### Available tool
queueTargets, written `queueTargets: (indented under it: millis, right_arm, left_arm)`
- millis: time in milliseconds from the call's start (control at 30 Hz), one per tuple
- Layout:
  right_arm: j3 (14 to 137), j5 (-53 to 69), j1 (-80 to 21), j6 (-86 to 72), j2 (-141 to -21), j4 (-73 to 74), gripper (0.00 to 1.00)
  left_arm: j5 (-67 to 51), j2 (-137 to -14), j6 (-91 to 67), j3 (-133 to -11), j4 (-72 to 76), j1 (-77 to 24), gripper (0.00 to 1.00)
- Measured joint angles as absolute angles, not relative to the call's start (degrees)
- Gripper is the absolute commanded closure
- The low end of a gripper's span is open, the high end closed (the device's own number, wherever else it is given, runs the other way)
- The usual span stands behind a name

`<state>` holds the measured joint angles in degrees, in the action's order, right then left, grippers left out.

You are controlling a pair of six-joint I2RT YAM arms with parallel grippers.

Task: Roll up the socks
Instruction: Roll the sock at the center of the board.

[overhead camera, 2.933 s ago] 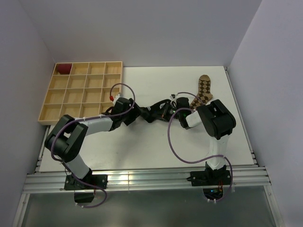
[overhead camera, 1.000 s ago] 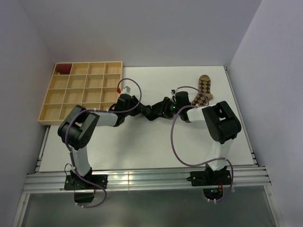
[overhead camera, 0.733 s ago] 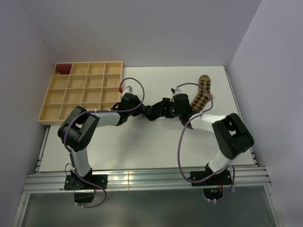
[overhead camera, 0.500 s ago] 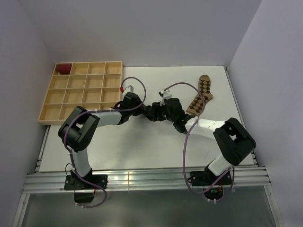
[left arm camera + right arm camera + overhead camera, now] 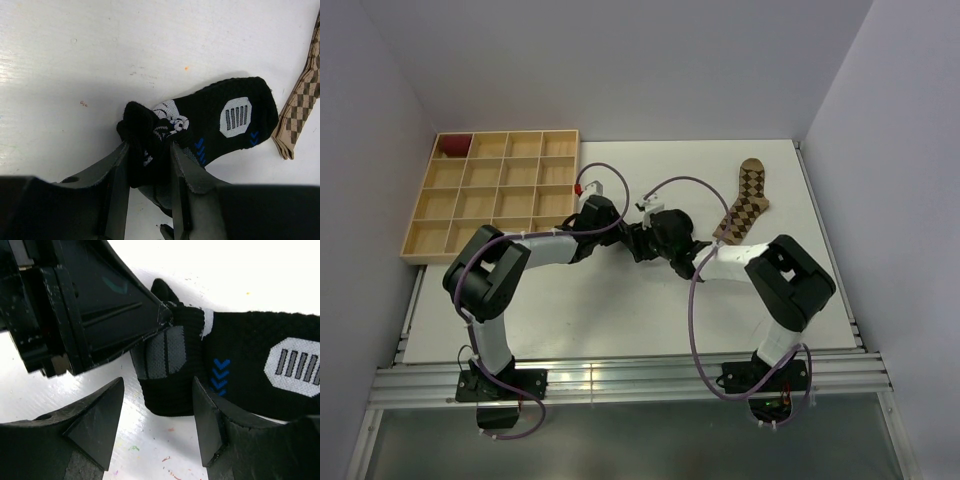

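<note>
The black sock with blue and grey-white patches lies on the white table, one end bunched into a roll. My left gripper is shut on that rolled end. My right gripper stands open, its fingers either side of the roll's near edge, apart from the black sock. In the top view both grippers meet at mid-table, the left gripper and the right gripper covering most of the black sock. The tan argyle sock lies flat to the right, and its edge shows in the left wrist view.
A wooden compartment tray sits at the far left, with a small dark red bundle in its far left corner cell. Grey walls close in the table on the left, back and right.
My right gripper has turned almost in place by the black sock's rolled end, and its jaws have opened wider. The left gripper has closed on the rolled end.
</note>
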<state>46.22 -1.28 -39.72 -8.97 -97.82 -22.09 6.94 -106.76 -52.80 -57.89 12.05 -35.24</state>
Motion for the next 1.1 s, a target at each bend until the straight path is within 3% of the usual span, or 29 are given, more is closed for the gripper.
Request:
queueTargets:
  millis: [200,300,433,533,567,867,1100]
  right_arm:
    - [49.04,-2.52,-39.92,-8.71,-100.44,-20.75,0.44]
    - [50.5,-3.55,-39.94,-8.91,-101.78,-19.49,0.56]
    - [52.47,-3.92,-39.99,-10.46,-102.37,-16.84,1.0]
    - [52.9,-3.07,-39.68,-13.19,-102.37,-15.81,1.0]
    - [52.88,-2.2,-39.27,-14.15,-102.37,-15.7,1.0]
    - [49.58,20.71,-28.21,-28.71,-103.92,-21.67,1.0]
    - [51.59,32.86,-22.74,-35.68,-108.88,-24.4,1.0]
  left_arm:
    - [7.03,-106.74,-53.06,-57.89,11.88,-35.24,0.68]
    - [7.42,-106.65,-53.47,-57.89,11.64,-35.24,0.66]
    - [7.9,-106.28,-55.05,-57.34,11.66,-35.18,0.63]
    - [8.29,-105.12,-56.97,-55.79,11.77,-35.07,0.55]
    - [8.4,-104.73,-57.76,-55.27,11.77,-35.05,0.48]
    - [8.38,-100.9,-62.87,-51.44,10.35,-35.27,0.15]
    - [7.29,-97.58,-62.63,-48.82,9.82,-35.55,0.11]
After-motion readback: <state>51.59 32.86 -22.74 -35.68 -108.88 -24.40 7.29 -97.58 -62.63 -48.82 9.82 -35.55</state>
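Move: My right fingers stand open around the near side of the black sock roll, its middle about 2 cm ahead, 1 cm left and 1 cm below. My closed left hand still grips the roll, whose middle is level with it, 1 cm right and 1 cm below. From my right hand, the sock's unrolled foot is about 5 cm ahead and 7 cm right, and the brown sock some 10 cm ahead and 24 cm right, both about 2 cm lower. I slip my right fingers a little forward and about 1 cm down over the roll and pinch it shut. As they close, my left hand opens wide, lets go and backs off about 4 cm towards my base and 2 cm left. Then I twist my right wrist some 40 degrees about its fingers, left side rising, while edging 2 cm right towards the unrolled foot. ##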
